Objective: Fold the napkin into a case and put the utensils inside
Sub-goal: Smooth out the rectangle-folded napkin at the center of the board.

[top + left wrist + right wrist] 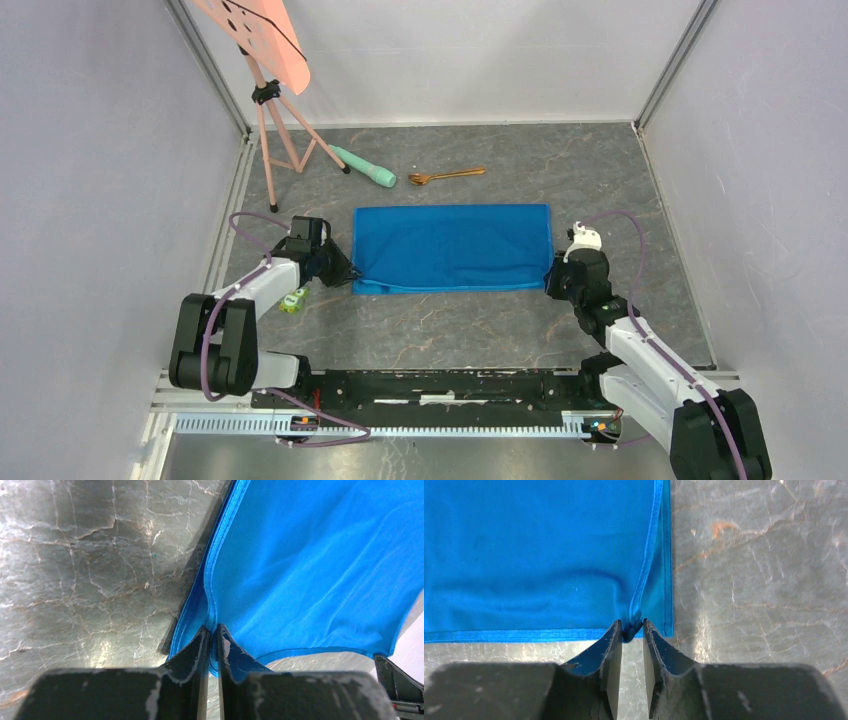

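The bright blue napkin [452,248] lies flat as a wide rectangle in the middle of the table, with two layers showing at its right edge [666,555]. My left gripper [350,272] is at its near left corner. In the left wrist view the jaws [212,630] stand almost together with a fold of hem [210,580] pinched between the tips. My right gripper [552,272] is at the near right corner, jaws [631,625] slightly parted with a bunched bit of hem filling the gap at the tips. The copper-gold utensils [447,176] lie behind the cloth.
A mint-green cylinder lies left of the utensils. A pink tripod stand [275,130] rises at the back left. A small green-yellow object [292,300] sits by the left arm. Grey walls enclose the marbled table [450,330].
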`<state>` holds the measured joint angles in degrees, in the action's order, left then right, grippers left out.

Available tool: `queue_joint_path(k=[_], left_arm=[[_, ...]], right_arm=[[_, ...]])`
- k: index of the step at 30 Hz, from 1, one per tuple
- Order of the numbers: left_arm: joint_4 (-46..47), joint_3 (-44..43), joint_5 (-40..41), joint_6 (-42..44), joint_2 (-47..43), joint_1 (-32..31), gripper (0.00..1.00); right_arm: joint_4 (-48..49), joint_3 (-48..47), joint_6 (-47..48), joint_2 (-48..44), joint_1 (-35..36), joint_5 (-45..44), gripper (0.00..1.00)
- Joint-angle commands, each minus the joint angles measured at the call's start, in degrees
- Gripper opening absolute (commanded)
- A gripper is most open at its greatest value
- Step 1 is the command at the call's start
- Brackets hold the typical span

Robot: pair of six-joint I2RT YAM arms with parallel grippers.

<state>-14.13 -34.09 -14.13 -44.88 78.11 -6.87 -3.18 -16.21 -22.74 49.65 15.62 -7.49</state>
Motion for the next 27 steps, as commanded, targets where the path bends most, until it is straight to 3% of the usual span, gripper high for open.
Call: queue_joint_path(k=[1,6,10,19,27], left_arm=[[-4.5,0.8,-0.1,3.2,-6.3,-0.2,0.22],[-13.1,1.0,3.3,2.9,-18.9,-0.2,0.53],[-14.0,0.2,3.6,2.3,-22.1,-0.2,0.68],[-2.5,-2.6,-6.9,2.5,-7.9,-2.5,0.72],[4.2,1.9,-1.4,-2.0,-0.8,-5.0,0.79]], right_arm=[[-8.9,-2.8,-2.4,-0.9,-0.3,1.0,0.34],[-17.2,-5.6,-1.9,-5.4,-0.3,1.8,0.5],[-15.2,-8.0,1.6,-5.4,-0.2,-0.4,0.66],[-1.4,-11.6,3.1,10.4,-0.2,13.7,0.72],[1.5,-4.8,1.5,13.3,-1.1,8.2,0.76]])
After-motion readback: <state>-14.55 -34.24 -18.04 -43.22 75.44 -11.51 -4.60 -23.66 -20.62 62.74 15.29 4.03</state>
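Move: Each hand still has the upper layer of the folded napkin at its own near corner, a centimetre or two above the board. From the left hand the napkin's middle lies about 19 cm right and 6 cm ahead, the utensils about 18 cm right and 20 cm ahead, and the green toy some 12 cm left and 4 cm back. From the right hand the napkin's middle is about 20 cm left and 5 cm ahead, with the utensils roughly 21 cm left and 20 cm ahead. Both grippers let go of the napkin's upper layer and spread wide. The left lifts about 7 cm, easing back slightly, then sinks some 5 cm while swinging right over its near corner. The right draws back and down 3 cm, rises, then arcs forward and about 4 cm left before dipping to the near edge, turning some 10 degrees counter-clockwise; touch at the end isn't clear. ##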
